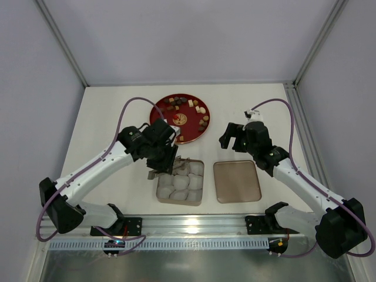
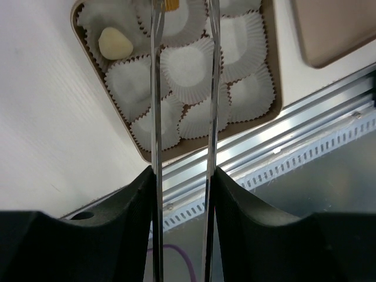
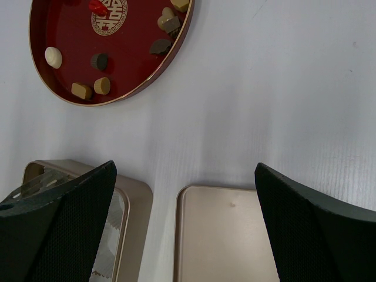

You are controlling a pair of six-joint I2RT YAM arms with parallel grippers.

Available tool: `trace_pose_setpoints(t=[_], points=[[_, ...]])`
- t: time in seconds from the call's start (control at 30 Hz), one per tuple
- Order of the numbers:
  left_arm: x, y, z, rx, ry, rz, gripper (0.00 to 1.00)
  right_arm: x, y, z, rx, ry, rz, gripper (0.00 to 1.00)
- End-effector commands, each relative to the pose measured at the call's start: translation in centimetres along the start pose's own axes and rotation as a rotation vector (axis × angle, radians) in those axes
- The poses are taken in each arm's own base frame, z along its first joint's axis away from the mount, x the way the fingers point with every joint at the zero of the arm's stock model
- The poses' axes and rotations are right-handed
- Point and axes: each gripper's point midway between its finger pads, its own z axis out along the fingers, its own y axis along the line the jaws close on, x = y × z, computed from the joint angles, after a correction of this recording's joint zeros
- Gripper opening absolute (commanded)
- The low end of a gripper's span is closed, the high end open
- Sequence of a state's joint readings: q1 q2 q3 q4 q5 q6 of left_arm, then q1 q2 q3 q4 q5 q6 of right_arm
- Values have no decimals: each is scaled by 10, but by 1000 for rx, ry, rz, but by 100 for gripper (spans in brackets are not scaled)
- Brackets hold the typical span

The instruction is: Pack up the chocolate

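The chocolate (image 1: pixel 187 108) lies as several small dark, tan and cream pieces on a red plate (image 1: pixel 161 110); the right wrist view shows some of them (image 3: pixel 101 60) and a red piece (image 3: pixel 97 7). My left gripper (image 1: pixel 166 160) is shut on metal tongs (image 2: pixel 155 88) above the gold box (image 1: pixel 198 201) of white paper cups. A tan piece (image 2: pixel 170 4) shows between the tong tips at the frame's top edge. One cream piece (image 2: pixel 114 43) sits in a corner cup. My right gripper (image 1: pixel 235 138) is open and empty, hovering between plate and lid, as the right wrist view (image 3: pixel 185 176) shows.
The flat gold lid (image 1: pixel 237 181) lies right of the box, also in the right wrist view (image 3: pixel 229 241). An aluminium rail (image 1: pixel 194 226) runs along the near table edge. The plate has a gold centre emblem (image 1: pixel 181 120). White walls enclose the table.
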State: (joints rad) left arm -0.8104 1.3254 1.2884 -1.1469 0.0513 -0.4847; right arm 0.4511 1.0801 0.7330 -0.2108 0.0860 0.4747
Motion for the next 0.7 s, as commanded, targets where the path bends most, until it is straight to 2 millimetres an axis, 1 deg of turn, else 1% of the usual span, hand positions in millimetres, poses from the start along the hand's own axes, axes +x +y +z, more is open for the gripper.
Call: trace_pose_setpoints(t=[0.0,0.03,0.07,0.13,0.17,0.23,0.27,0.3,0.37,0.4,0.47,0.5,0.53,0.57,0.6,0.67], points=[[-19,-16,-38,74,-95,34,43,-11,8,-1,-22,-40,9,100],[-23,-17,-42,71,-108,39,43,-11,8,-1,-22,-40,9,100],[-32,-19,-51,75,-139,37,44,-11,8,-1,-25,-40,9,100],[-38,-16,-56,48,-153,40,43,-10,8,0,-23,-38,6,100],[-45,-16,-57,39,-159,45,43,-11,8,0,-24,-39,9,100],[-53,-10,-57,15,-163,33,41,-11,9,1,-27,-39,6,100],[-61,-10,-55,9,-164,31,41,-10,9,1,-26,-38,5,100],[-70,-1,-54,-27,-181,14,41,-10,9,1,-26,-38,7,100],[-86,8,-52,-59,-208,1,42,-9,9,2,-28,-31,3,100],[-93,17,-42,-90,-188,-9,42,-9,10,2,-32,-31,4,100],[-106,26,-38,-124,-195,-12,42,-9,10,2,-35,-28,2,100],[-111,31,-26,-143,-170,-5,42,-8,11,2,-38,-26,2,100],[-117,37,-23,-157,-167,-16,42,-9,11,2,-38,-28,0,99],[-123,39,-20,-165,-171,-20,42,-9,11,2,-38,-30,0,100],[-128,43,-9,-176,-152,-15,41,-9,11,1,-39,-29,-2,100],[-139,47,-3,-177,-153,-24,41,-9,10,1,-35,-31,0,100]])
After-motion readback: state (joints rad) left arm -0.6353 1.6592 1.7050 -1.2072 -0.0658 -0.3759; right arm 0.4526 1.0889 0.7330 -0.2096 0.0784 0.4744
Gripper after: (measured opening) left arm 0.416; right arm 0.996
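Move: The left hand holds the tongs over the box, jaws open. The square caramel at the tray's near rim lies straight ahead, about 27 cm out and 16 cm below. The round caramel stands some 3 cm to its right, a dark chocolate 4 cm beyond it and 2 cm right; the box's middle is 6 cm ahead of this hand and 3 cm right. From the right hand, the square caramel is about 13 cm ahead, 25 cm left, 14 cm down. Keeping its hold on the half-open tongs, the left hand takes them clear of the fluted chocolate in the box and swings forward towards the square caramel. It arcs about 12 cm forward in all, first rising some 7 cm, then sinking about 5 cm as it speeds outward, the tongs tilting a little outward and turning slightly counter-clockwise. ##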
